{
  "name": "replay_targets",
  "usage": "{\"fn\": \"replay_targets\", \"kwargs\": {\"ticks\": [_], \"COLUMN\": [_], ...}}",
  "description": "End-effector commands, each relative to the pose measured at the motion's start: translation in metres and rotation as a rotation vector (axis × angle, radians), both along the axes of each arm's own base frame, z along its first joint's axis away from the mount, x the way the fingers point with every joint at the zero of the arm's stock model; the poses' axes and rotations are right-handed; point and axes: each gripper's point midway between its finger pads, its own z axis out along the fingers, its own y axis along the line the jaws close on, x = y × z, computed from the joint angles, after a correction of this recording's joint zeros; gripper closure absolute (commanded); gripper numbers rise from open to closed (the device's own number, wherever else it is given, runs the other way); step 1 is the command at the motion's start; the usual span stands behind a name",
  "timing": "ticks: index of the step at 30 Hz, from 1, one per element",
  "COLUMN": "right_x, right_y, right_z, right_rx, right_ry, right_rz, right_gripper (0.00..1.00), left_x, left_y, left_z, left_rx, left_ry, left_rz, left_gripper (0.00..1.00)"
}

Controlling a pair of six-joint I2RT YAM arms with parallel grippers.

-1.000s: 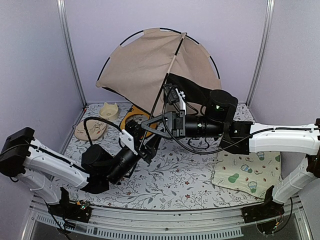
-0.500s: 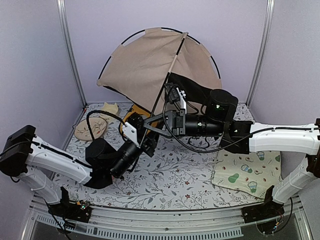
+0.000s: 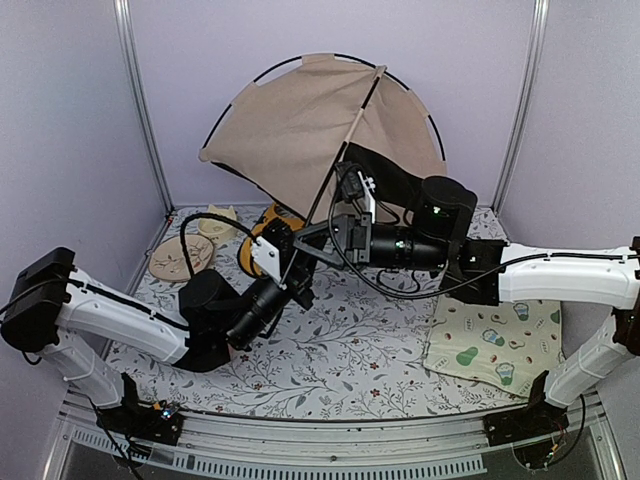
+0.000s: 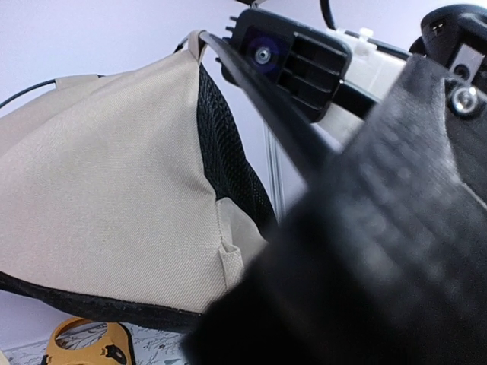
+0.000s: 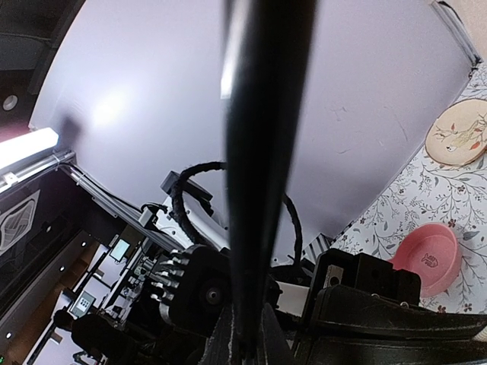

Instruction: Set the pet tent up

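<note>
The pet tent (image 3: 300,130) is tan fabric with black edging and curved black poles, tilted up against the back wall. In the left wrist view its fabric (image 4: 99,190) and black mesh panel (image 4: 224,160) fill the left half. A straight tent pole (image 3: 345,140) slants down from the tent's top. My right gripper (image 3: 315,233) is shut on this pole; in the right wrist view the pole (image 5: 262,152) rises out of the closed fingers (image 5: 228,342). My left gripper (image 3: 295,272) is just below the right one at the pole's lower end. Its jaws are a dark blur in its own view.
A yellow double-bowl feeder (image 3: 256,240) stands under the tent's front edge. A cream bowl (image 3: 218,222) and a round patterned plate (image 3: 178,258) lie at the left. A pink bowl (image 5: 430,255) sits near the left arm. A cream mat with green prints (image 3: 495,345) lies front right.
Both grippers have shifted slightly with the pole and the tent has tipped up and slightly right. The left arm has moved toward the right gripper.
</note>
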Motion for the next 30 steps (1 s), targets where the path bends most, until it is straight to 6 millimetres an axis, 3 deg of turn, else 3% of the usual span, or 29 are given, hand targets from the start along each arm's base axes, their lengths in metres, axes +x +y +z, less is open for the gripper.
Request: {"fn": "replay_targets", "kwargs": {"ticks": [1,11,30], "right_x": [0.006,0.048,0.091], "right_y": [-0.017,-0.051,-0.068], "right_z": [0.026,0.033,0.024], "right_rx": [0.049,-0.027,-0.109], "right_ry": [-0.048,-0.115,-0.158], "right_rz": [-0.055,-0.325,-0.594], "right_gripper": [1.0,1.0,1.0], "left_x": [0.007,-0.007,-0.028], "left_y": [0.002,0.013,0.024], "left_z": [-0.013,-0.034,-0.077], "left_rx": [0.05,0.076,0.146], "left_ry": [0.026,0.072,0.176], "left_rz": [0.016,-0.025,-0.06], "left_gripper": [1.0,1.0,1.0]}}
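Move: The left fingers are already shut on the tent's near corner, while the right hand grips the pole just above. That corner lies some 5 cm below the right hand, about 2 cm ahead and 3 cm to its right. The pole's bare end hangs roughly 5 cm back and 6 cm left of the left hand, near its height; the pink bowl is about 25 cm left of that hand, 3 cm ahead, 30 cm down. Forward and to the right goes the right hand, some 8 cm, first lifting slightly and then dipping below its starting height, swinging clockwise about 25 degrees with its left side tipping down and keeping its grip on the pole. The left hand draws the tent corner down about 5 cm, with a smaller pull back and left, fingers still shut, so the two hands part. ##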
